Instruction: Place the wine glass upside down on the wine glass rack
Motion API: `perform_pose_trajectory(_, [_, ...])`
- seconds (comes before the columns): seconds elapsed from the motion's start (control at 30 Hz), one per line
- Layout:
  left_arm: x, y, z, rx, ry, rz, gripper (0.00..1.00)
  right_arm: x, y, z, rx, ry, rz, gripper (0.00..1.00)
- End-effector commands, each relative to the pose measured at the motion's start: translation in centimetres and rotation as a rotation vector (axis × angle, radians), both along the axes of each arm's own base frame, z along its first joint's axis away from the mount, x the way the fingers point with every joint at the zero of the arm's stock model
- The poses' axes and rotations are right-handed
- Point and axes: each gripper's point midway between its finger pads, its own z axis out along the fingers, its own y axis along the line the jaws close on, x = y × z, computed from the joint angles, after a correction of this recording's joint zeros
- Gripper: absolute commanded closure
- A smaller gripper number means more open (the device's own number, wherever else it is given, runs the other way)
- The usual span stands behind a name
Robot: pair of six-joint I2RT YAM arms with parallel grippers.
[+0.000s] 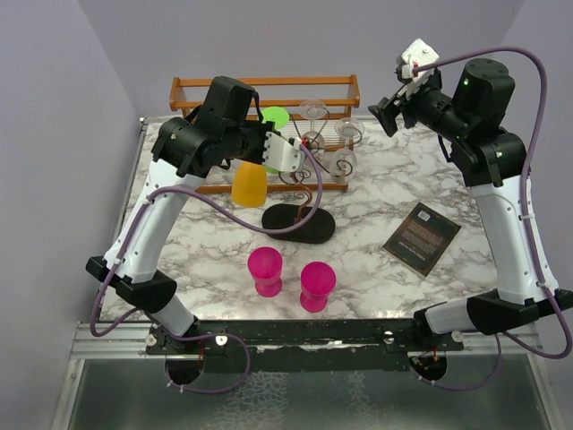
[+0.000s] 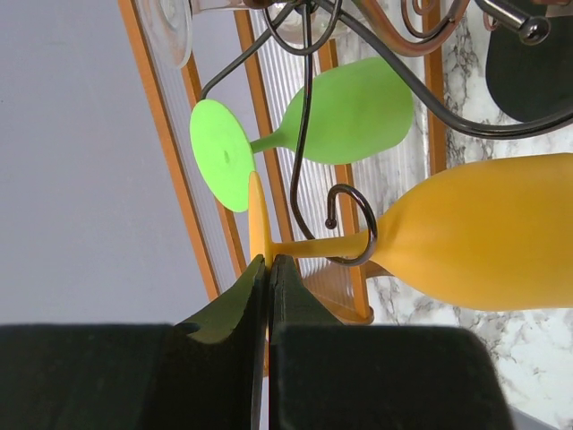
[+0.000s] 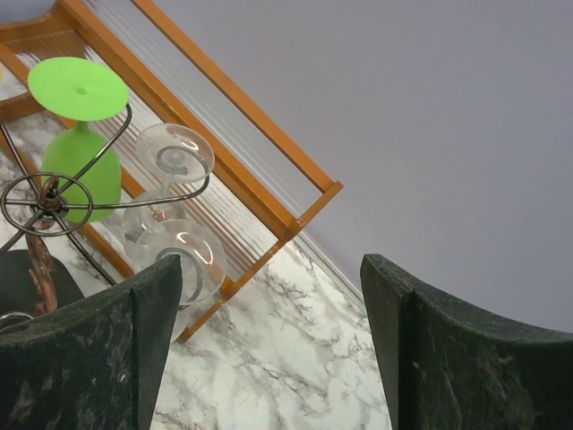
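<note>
My left gripper [image 2: 269,262] is shut on the thin foot of the orange wine glass [image 2: 483,233]. The glass's stem lies inside a curled hook [image 2: 354,237] of the dark wire wine glass rack [image 1: 309,193]. From above, the orange wine glass [image 1: 249,186] hangs bowl-down beside the rack's stem, over the flat black base [image 1: 298,222], with the left gripper [image 1: 267,159] at its foot. A green glass [image 2: 349,112] hangs on a neighbouring arm. My right gripper [image 3: 269,269] is open and holds nothing, raised at the back right [image 1: 385,116].
An orange-brown wooden slatted shelf [image 1: 264,85] stands behind the rack at the table's back edge. Two clear glasses [image 3: 175,157] [image 3: 179,255] hang on the rack's right arms. Two pink glasses [image 1: 265,271] [image 1: 317,285] stand near the front. A dark card [image 1: 422,236] lies at right.
</note>
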Motion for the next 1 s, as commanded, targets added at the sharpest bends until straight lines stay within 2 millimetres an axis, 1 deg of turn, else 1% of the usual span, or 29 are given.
perform_pose_trajectory(0.0, [-2.2, -0.3, 0.7, -0.050, 0.025, -0.050, 0.98, 0.0, 0.2, -0.6, -0.014, 0.012, 0.023, 0.20])
perform_pose_trajectory(0.13, [-2.4, -1.2, 0.2, -0.067, 0.050, -0.084, 0.98, 0.0, 0.3, -0.8, -0.015, 0.019, 0.031, 0.20])
perform_pose_trajectory(0.33, [-1.7, -1.7, -1.1, -0.054, 0.071, -0.087, 0.95, -0.1, 0.2, -0.9, -0.021, 0.018, 0.028, 0.20])
perform_pose_trajectory(0.57, [-2.5, -1.9, -1.8, -0.054, 0.110, -0.111, 0.90, -0.1, 0.2, -1.3, -0.028, 0.024, 0.029, 0.20])
perform_pose_trajectory(0.73, [-3.1, -1.8, -1.8, -0.057, 0.126, -0.123, 0.84, 0.1, 0.3, -1.5, -0.032, 0.029, 0.031, 0.20])
perform_pose_trajectory(0.97, [-3.9, -1.8, -1.8, -0.066, 0.150, -0.139, 0.70, 0.1, 0.3, -1.8, -0.040, 0.036, 0.032, 0.20])
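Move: The left hand holds the orange glass upside down by the edge of its foot, beside its hook, the wire curl on the rack's left arm, some 4 cm right, 1 cm back and 4 cm below. The hanging green glass is about 6 cm ahead, 7 cm right and 9 cm below; the rack hub lies roughly 13 cm right, 1 cm back and 5 cm below. For the idle right hand the wire curl is some 21 cm left, 4 cm back and 11 cm below. Easing back a little and then mostly down, with a drift to the right, the left hand lowers the orange glass's foot towards the wire curl, about 3 cm down and 2 cm back in all. The wrist tips down and turns clockwise by 5 to 10 degrees, while the fingers loosen their pinch on the foot's edge and part to about a quarter open. ##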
